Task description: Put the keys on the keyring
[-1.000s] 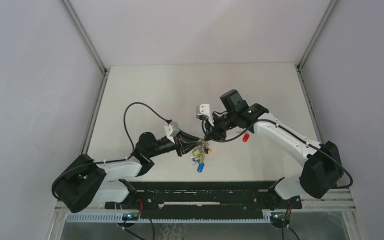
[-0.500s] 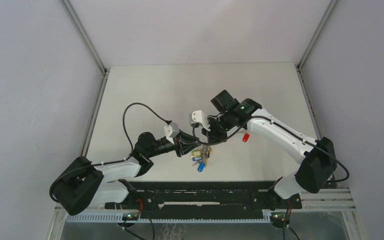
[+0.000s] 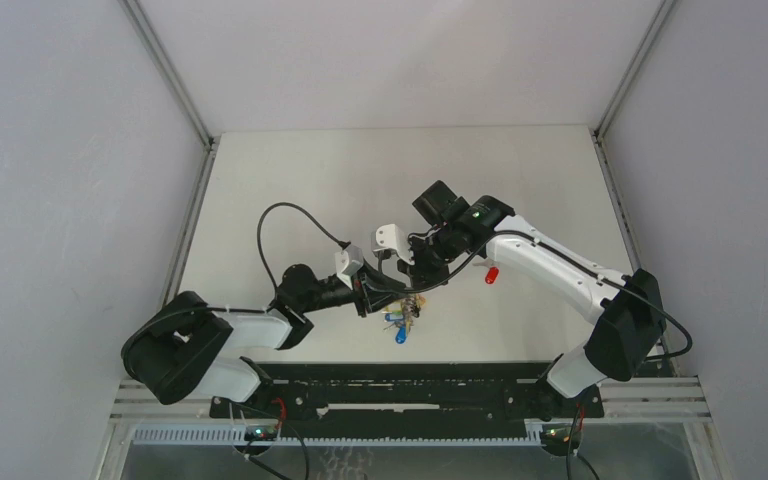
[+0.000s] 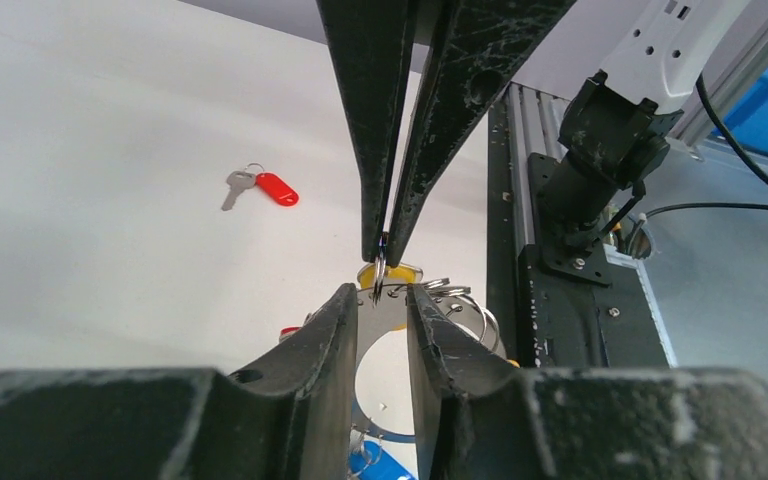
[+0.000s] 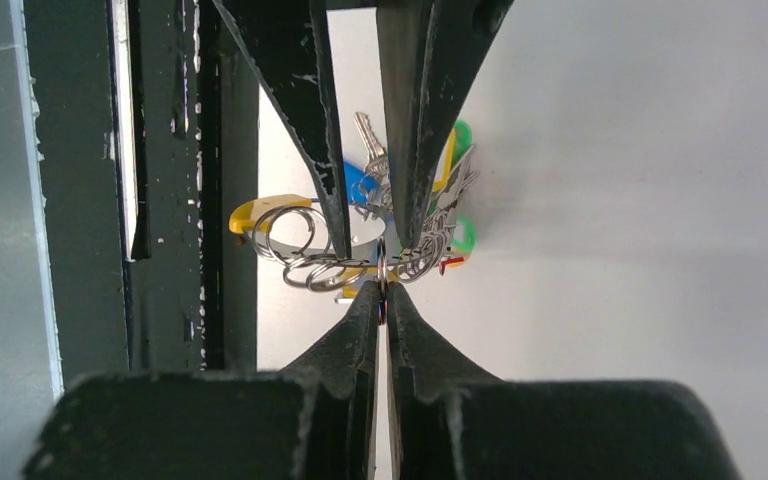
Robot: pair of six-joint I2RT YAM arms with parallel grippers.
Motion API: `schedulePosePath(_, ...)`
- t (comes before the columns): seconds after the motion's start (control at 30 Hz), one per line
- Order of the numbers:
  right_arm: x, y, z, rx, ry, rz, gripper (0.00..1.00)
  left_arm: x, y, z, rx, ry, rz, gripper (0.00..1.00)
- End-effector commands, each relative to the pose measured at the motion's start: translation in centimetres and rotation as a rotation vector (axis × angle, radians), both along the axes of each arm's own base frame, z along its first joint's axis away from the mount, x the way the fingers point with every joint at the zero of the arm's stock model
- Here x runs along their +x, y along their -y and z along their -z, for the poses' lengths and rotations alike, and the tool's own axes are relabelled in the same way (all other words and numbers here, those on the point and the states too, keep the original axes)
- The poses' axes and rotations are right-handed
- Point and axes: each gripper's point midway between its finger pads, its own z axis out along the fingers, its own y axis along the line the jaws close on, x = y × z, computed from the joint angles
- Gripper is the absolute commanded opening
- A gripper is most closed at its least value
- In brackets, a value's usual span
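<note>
My left gripper [image 3: 388, 290] [image 4: 381, 292] is shut on the keyring [image 4: 385, 310], a grey metal ring held above the table. From it hangs a bunch of blue, green and yellow-headed keys [image 3: 401, 322] [image 5: 360, 190] and wire loops. My right gripper [image 3: 412, 282] [image 5: 383, 288] is shut on a small silver split ring. Its tips [image 4: 382, 245] meet the keyring's top edge right at the left fingertips. What hangs from that split ring is hidden between the pads. A red-headed key [image 3: 491, 273] [image 4: 261, 186] lies flat on the table to the right, apart from both grippers.
A black rail [image 3: 400, 385] [image 4: 550, 250] runs along the near edge, close in front of the hanging bunch. Grey walls [image 3: 80, 150] close in the white table [image 3: 400, 170] on three sides. The left arm's black cable [image 3: 290, 215] loops above its wrist.
The right gripper has swung left and nearer, bringing its tips against the keyring. The left arm has shifted a little to the right with the keyring. The red key has not moved.
</note>
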Motion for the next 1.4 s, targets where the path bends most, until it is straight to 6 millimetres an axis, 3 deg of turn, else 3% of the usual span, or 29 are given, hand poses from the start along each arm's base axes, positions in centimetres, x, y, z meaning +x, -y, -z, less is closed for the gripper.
schedulePosePath(0.0,0.4,-1.5,-2.2,0.071,0.048,-0.036,0.0,0.0,1.1,-3.7,-0.1,0.074,0.051,0.26)
schedulePosePath(0.23,0.3,-1.6,-2.3,0.074,0.048,-0.044,0.0,0.0,1.2,-3.4,-0.092,0.065,0.059,0.15)
schedulePosePath(0.53,0.2,-1.8,-2.4,0.078,0.046,-0.05,0.0,-0.1,1.6,-3.0,-0.079,0.057,0.071,0.1)
schedulePosePath(0.7,0.1,-2.1,-2.4,0.081,0.043,-0.051,0.0,-0.1,1.7,-3.0,-0.078,0.056,0.078,0.01)
schedulePosePath(0.9,0.2,-1.9,-2.8,0.082,0.055,-0.032,0.0,0.1,1.4,-2.6,-0.071,0.056,0.05,0.0)
schedulePosePath(1.07,0.6,-1.3,-3.7,0.117,0.079,0.039,0.25,0.4,0.9,-2.8,-0.076,0.067,0.004,0.0)
schedulePosePath(1.37,1.5,0.5,-7.0,0.406,0.083,0.246,0.41,0.7,0.2,-3.2,-0.089,0.078,-0.04,0.0)
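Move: The small metal ring, upright and pinched in the right fingertips, sits barely 1 cm to the left hand's right, level with it, between its open fingertips; from the right hand it is practically at the pads. The hanging bunch of keys and tags centres some 5 cm below the left hand, about 2 cm back and 1 cm left. The loose red-tagged key lies on the table roughly 18 cm right of the left hand, 6 cm farther out and 13 cm lower. The left fingers close fully on the small ring while the right still holds it, the left hand easing about 1 cm to its right. Only then do the right fingers open and come free, the right hand rising about 3.5 cm, then also drawing off right and tilting some 15 degrees. The left keeps its pinch and lifts slightly at the end. ##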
